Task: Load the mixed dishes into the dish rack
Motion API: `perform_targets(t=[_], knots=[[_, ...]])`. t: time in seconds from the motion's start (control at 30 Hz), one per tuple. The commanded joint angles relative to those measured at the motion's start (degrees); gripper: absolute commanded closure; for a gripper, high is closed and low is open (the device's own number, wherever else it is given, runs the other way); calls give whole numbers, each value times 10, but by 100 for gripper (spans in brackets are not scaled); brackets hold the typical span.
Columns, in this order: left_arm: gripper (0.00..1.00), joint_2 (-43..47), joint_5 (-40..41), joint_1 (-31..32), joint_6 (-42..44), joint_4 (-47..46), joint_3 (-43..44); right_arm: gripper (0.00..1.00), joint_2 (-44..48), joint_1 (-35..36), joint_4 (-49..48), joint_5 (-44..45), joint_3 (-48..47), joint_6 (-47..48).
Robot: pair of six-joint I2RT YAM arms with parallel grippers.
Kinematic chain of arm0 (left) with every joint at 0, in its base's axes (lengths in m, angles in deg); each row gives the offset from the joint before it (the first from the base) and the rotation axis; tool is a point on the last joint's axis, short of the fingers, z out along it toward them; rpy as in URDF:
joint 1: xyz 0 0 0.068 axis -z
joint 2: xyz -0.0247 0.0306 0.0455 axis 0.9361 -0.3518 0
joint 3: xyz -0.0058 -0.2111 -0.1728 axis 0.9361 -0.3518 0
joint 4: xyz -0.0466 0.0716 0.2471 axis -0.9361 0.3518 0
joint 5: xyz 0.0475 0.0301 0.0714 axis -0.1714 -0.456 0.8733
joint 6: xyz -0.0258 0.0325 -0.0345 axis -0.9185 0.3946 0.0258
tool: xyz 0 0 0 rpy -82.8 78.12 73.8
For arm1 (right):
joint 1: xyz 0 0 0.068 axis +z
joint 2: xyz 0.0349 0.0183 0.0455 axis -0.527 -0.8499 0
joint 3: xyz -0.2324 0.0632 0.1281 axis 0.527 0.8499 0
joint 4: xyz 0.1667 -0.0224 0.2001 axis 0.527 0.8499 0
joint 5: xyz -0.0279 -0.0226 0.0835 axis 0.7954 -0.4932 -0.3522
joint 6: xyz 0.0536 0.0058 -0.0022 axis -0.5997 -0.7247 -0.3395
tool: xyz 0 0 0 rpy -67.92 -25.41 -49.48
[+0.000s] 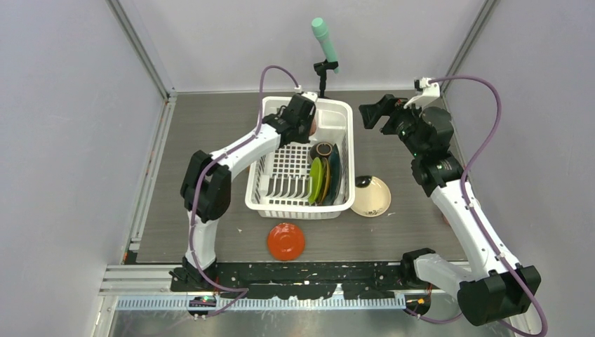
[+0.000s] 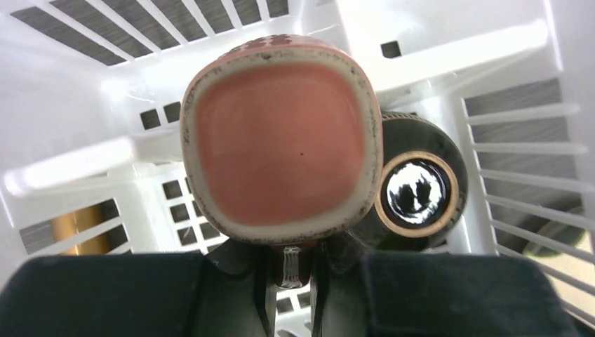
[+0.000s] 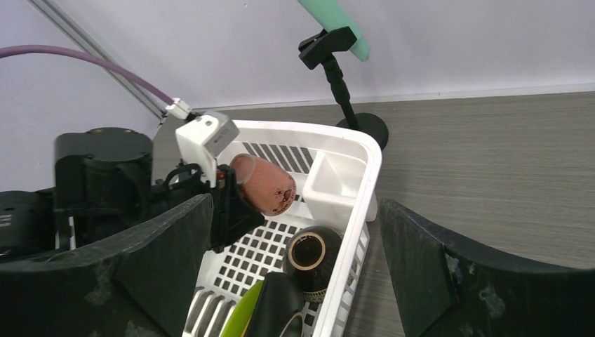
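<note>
The white dish rack (image 1: 277,200) stands mid-table. My left gripper (image 1: 303,118) hangs over its far end, shut on a pink mug (image 2: 281,140) by its handle; the mug (image 3: 265,184) is tilted above the rack's perforated floor (image 3: 263,242). Beside it in the rack lies a small brown bowl (image 2: 419,188), and a yellow-green plate (image 1: 316,180) and a dark teal plate (image 1: 335,172) stand on edge. A cream plate (image 1: 370,196) and a red-orange dish (image 1: 285,241) rest on the table. My right gripper (image 1: 374,112) is open and empty, right of the rack.
A mint-green cylinder (image 1: 325,40) on a black stand (image 1: 323,81) rises just behind the rack's far edge. Grey walls close in the table on three sides. The left arm reaches across the rack's left wall.
</note>
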Motion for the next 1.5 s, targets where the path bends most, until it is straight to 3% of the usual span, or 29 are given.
perform_targets(t=[0.0,0.4,0.57,0.97,1.03,1.3,1.47], knots=[[100,-29,51,-2,29,-24,53,6,11,-2,-15,-9,1,-7],[100,-102,83,-19,34,-51,96,9,5,-5,-23,-21,10,-3],[100,-116,53,-30,33,-67,99,10,5,-5,-23,-29,10,-4],[89,-141,-4,-45,55,-73,112,10,-4,-6,-27,-30,10,-3],[84,-144,-20,-46,71,-67,118,10,-4,-6,-27,-31,11,-3],[42,-142,-12,-46,108,-38,136,10,-8,-8,-29,-35,10,-3],[40,-138,36,-46,131,-33,139,10,-10,-9,-29,-42,7,-6]])
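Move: Ahead of the left hand, which already grips the upturned mug by its handle, the empty bay at the rack's far end lies about 11 cm farther out, 1 cm right and 7 cm down. The white utensil cup stands 7 cm right of that bay, level with it; the dark bowl is 3 cm ahead of the hand and 6 cm right, the green plate 8 cm back and 2 cm right, all some 6–8 cm lower. From the right hand, the bay is about 18 cm ahead, 17 left, 27 below. Carrying the mug forward and down together, some 6 cm each, the left hand brings it past the bowl into the bay between the utensil cup and the rack's left side, rolling only slightly. It slows and nearly stops low down, then opens its fingers about the handle and stays there. ##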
